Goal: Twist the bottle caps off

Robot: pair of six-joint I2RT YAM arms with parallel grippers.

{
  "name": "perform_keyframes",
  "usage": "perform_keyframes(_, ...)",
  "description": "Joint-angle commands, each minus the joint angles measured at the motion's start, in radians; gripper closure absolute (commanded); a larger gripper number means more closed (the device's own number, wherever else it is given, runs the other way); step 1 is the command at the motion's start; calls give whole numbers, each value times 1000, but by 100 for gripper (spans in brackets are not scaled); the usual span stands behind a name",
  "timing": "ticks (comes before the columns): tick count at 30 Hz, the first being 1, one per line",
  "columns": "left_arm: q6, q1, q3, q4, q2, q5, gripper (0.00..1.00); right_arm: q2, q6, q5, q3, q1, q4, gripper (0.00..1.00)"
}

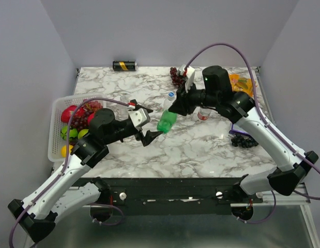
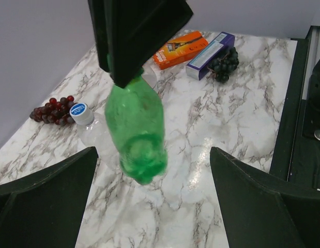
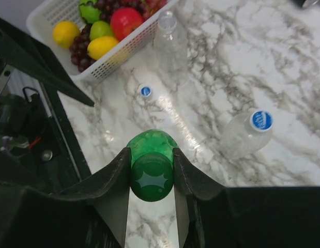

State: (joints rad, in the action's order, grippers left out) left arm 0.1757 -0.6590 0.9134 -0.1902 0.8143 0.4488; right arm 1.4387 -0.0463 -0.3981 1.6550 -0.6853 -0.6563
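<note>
The translucent green bottle (image 1: 166,122) hangs tilted above the table, base toward the left arm. My right gripper (image 3: 152,178) is shut on its green cap (image 3: 151,177), one finger pressing each side. My left gripper (image 2: 154,206) is open wide, and the green bottle's base (image 2: 143,165) hangs just beyond its fingers (image 2: 46,201) without touching them. A clear bottle with a blue cap (image 3: 242,135) stands on the marble behind. Another clear bottle (image 3: 170,44) stands capless beside the basket, with a loose blue cap (image 3: 145,91) near it. The red-label bottle (image 1: 203,115) is mostly hidden by my right arm.
A white basket (image 1: 55,129) of fruit sits at the left edge. Red grapes (image 2: 52,109) lie at the back, with dark grapes (image 2: 224,63), an orange box (image 2: 179,49) and a purple box (image 2: 210,51) on the right. A black-and-gold can (image 1: 124,65) lies against the back wall.
</note>
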Motion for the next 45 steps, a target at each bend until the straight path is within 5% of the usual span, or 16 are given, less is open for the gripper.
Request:
perform_keyframes(1, 50, -62, -24, -8, 31, -87, 1, -118, 114, -125, -191, 4, 153, 99)
perform_keyframes(17, -108, -80, -139, 116, 104, 139, 1, -253, 191, -131, -347, 4, 222, 99)
perform_keyframes(31, -168, -80, -131, 161, 206, 156, 2, -248, 235, -229, -388, 4, 300, 99)
perform_keyframes(39, -219, -91, -146, 186, 241, 130, 43, -253, 253, -223, -439, 4, 349, 99)
perform_keyframes(43, -214, -108, -154, 186, 240, 103, 50, -268, 287, -182, -465, 4, 371, 99)
perform_keyframes(44, -211, -113, -157, 186, 237, 93, 51, -271, 301, -164, -472, 4, 374, 96)
perform_keyframes(45, -209, -116, -159, 186, 230, 62, 56, -277, 309, -130, -474, 4, 379, 75)
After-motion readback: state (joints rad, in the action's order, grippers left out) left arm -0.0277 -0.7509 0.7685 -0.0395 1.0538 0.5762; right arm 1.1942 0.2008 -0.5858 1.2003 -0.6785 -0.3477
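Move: The green bottle hangs by its cap from the right fingers. Its middle lies about 6 cm ahead of the open left hand, 7 cm to its right and 6 cm lower. From the left hand, the blue-capped bottle stands some 20 cm ahead, 8 cm right, and the uncapped bottle 20 cm ahead, 12 cm left, both about 19 cm below. The right hand is bringing the green bottle to the left fingers, some 6 cm back, 10 cm left and 3 cm below it. The left fingers close around the green bottle's body and stop on it, part shut, after the open hand sinks about 10 cm and reaches some 6 cm right, its forward side tipping down about 20 degrees with a slight clockwise turn. The right hand keeps its pinch on the cap, drawing back about 6 cm while dipping, rising a little and sinking again to end some 4 cm lower. ##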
